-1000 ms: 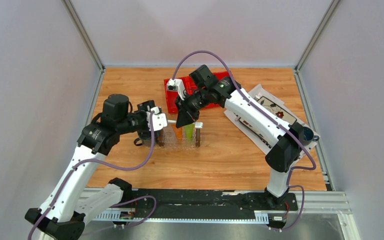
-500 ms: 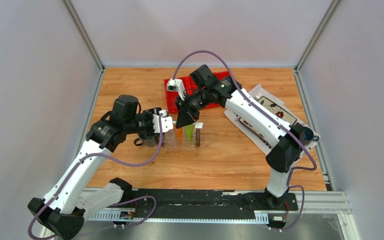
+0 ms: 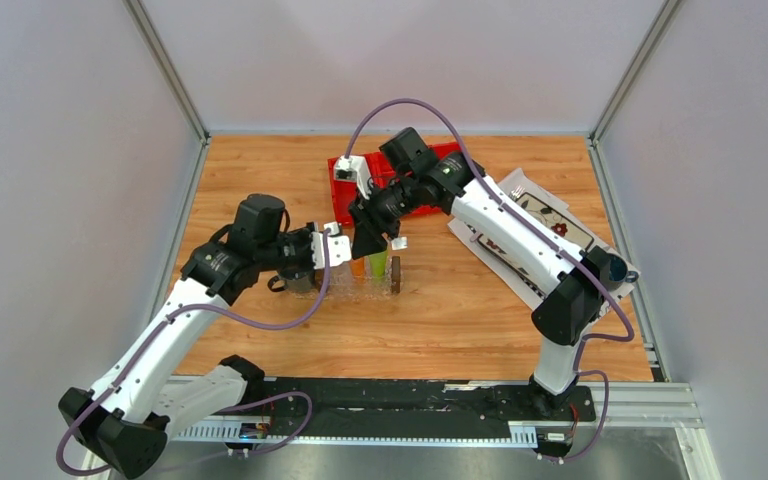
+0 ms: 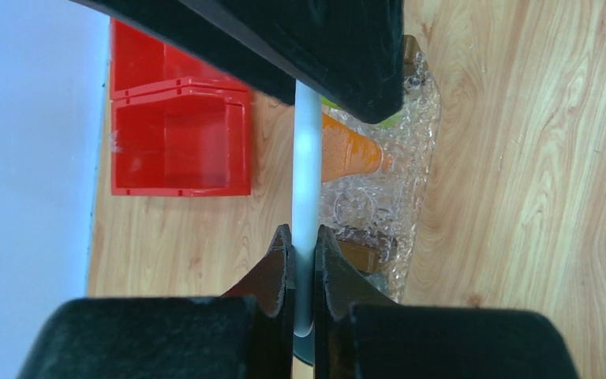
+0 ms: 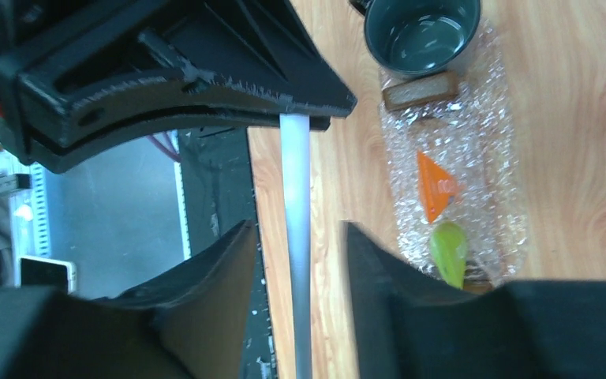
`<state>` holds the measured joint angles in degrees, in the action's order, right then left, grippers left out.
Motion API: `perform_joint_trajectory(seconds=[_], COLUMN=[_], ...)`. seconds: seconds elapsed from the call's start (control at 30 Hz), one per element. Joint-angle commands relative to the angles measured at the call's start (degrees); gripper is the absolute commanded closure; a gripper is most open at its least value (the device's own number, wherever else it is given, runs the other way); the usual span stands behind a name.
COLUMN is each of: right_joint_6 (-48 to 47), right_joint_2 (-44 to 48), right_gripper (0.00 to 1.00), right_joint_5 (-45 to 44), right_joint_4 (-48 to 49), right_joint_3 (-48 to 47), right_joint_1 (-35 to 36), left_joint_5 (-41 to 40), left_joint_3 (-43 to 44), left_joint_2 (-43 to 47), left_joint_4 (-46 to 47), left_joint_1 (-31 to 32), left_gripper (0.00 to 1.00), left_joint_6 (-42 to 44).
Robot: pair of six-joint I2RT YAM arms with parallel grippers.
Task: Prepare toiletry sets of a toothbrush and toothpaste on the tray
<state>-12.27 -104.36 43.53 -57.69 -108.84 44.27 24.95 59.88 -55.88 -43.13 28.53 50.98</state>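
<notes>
The white toothbrush (image 4: 307, 158) hangs level over the clear tray (image 3: 360, 285), its head end (image 3: 398, 243) poking out past the right arm. My left gripper (image 4: 305, 237) is shut on the handle's end. My right gripper (image 5: 298, 229) stands open around the handle (image 5: 295, 197), with a gap on both sides. In the tray lie the orange toothpaste (image 5: 434, 185) and the lime green toothpaste (image 5: 450, 253), side by side. The two grippers meet nose to nose above the tray's far side.
A dark grey-green mug (image 5: 422, 31) stands just off the tray's left handle, under my left wrist. The red bin (image 3: 345, 200) sits behind the tray. A flower-patterned cloth (image 3: 550, 225) lies at the right under the right arm.
My left gripper came down to the toothbrush and shut on its handle. My right gripper, shut on it before, has opened.
</notes>
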Motion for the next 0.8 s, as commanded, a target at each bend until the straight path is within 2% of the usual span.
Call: perform_joint_trajectory(seconds=[0.0,0.07,0.27,0.5,0.77], right_joint_6=[-0.5,-0.5,-0.7,1.7,1.5], right_joint_2=[3.6,4.2,6.7,11.7,18.7], right_gripper=[0.47,0.41,0.31,0.29,0.29], right_joint_5=[-4.7,-6.1,-16.3,-21.8,-24.0], right_joint_4=[0.4,0.4,1.5,5.3,7.9], right_joint_3=[-5.6,-7.3,-13.6,-15.1,-12.1], right_joint_1=[0.2,-0.2,-2.0,-7.0,-9.4], left_joint_5=[2.9,3.3,3.6,1.5,2.7], left_joint_3=[-1.9,-2.7,-4.9,-6.3,-2.4], left_joint_2=[2.3,2.6,4.5,5.4,4.0], left_joint_4=[4.4,5.3,10.0,21.1,33.5], left_joint_1=[0.3,0.3,0.3,-0.3,-5.8], left_gripper=[1.00,1.00,1.00,1.00,1.00], left_joint_6=[-4.4,-6.3,-13.0,-27.5,-46.7])
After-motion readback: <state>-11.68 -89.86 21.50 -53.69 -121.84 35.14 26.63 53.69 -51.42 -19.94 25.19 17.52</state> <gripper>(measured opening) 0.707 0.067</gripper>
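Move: Below the left hand, which already holds the toothbrush, the clear tray has its middle about 6 cm to the right, roughly level fore and aft and some 19 cm down. The mug stands about 6 cm to the left and level, 17 cm down; the red box's middle is some 20 cm ahead and 15 cm right. From the right hand, the tray is almost straight below, about 21 cm down. Opening wider around the toothbrush handle, the right hand backs off up and away, about 17 cm up, 9 cm right and 8 cm forward, tipping its fingers up and turning clockwise. The left keeps its pinch, eases back slightly, then rises about 5 cm and goes a little forward, rolling some 30 degrees so the brush head swings up and forward. ##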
